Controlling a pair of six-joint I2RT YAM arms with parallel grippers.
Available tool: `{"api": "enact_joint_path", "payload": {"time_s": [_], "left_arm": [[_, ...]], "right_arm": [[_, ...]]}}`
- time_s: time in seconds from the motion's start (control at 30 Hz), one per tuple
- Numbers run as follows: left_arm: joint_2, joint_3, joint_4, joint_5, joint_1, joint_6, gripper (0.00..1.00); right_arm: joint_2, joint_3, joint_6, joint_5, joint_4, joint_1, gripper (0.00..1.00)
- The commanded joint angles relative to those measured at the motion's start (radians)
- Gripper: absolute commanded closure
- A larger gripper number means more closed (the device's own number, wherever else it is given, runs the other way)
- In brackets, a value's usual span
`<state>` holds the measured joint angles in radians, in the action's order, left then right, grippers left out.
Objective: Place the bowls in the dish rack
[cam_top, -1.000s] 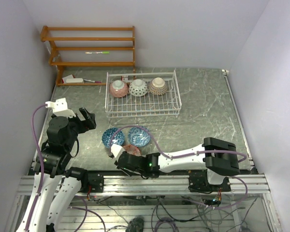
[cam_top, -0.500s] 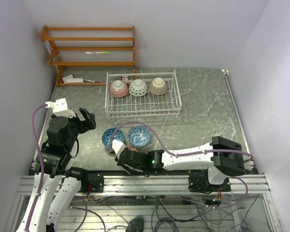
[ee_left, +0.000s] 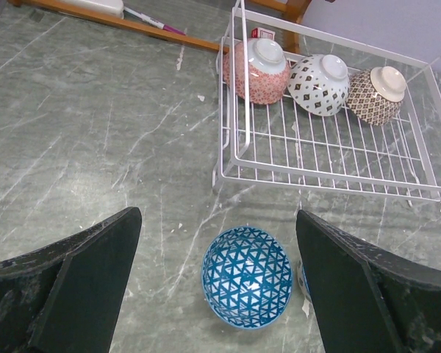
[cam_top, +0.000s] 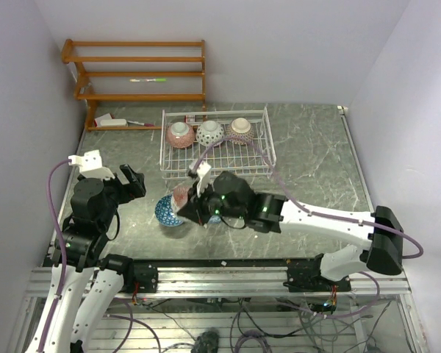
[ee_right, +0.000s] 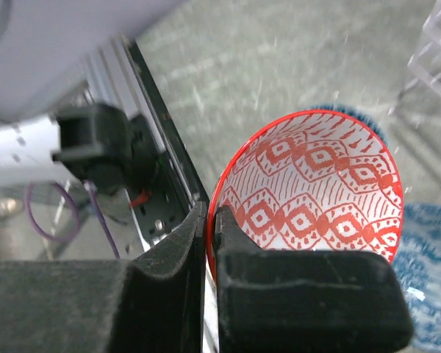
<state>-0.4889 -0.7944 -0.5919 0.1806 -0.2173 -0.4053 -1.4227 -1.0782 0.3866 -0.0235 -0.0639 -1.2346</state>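
Note:
My right gripper (ee_right: 212,220) is shut on the rim of a red patterned bowl (ee_right: 316,184) and holds it tilted in the air. From above, that red bowl (cam_top: 180,196) and the right gripper (cam_top: 193,200) hang over the table just in front of the dish rack (cam_top: 268,158). Inside the rack, three bowls lie along the back: red (cam_top: 180,134), black-and-white (cam_top: 210,133) and tan (cam_top: 241,130). A blue bowl (ee_left: 246,276) sits upright on the table below my open left gripper (ee_left: 217,217). A second blue bowl (ee_right: 426,279) lies under the right arm.
An orange-brown wooden shelf unit (cam_top: 136,73) stands at the back left with a pen and a white object (cam_top: 112,121) on its lowest board. The metal rail (cam_top: 220,279) runs along the near table edge. Walls close in on both sides.
The right gripper closed on the red bowl near the front edge and lifted it up and back toward the rack. The left arm stayed still.

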Motion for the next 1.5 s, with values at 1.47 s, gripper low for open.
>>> {"api": "enact_joint_path", "payload": {"time_s": [1.47], "left_arm": [[0.009, 0.0, 0.001, 0.024, 0.012, -0.01, 0.02]], "right_arm": [[-0.771, -0.239, 0.875, -0.453, 0.92, 0.677, 1.0]]}}
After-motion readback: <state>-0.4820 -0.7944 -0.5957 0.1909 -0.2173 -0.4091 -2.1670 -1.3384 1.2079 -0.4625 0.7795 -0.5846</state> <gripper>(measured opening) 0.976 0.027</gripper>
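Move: The right hand holds the red patterned bowl; its free spot in the rack, before the pink bowl, lies about 28 cm ahead, 4 cm left and 10 cm lower. The pink bowl stands 33 cm ahead, 7 cm left, the dotted bowl as far ahead, 5 cm right. On the table, the dark blue bowl sits 3 cm ahead, 7 cm left. From the left hand the spot is some 17 cm ahead, 15 cm right. The right hand keeps pinching the red bowl's rim, arcing 30 cm forward, up then down into the rack, turning 55 degrees. ##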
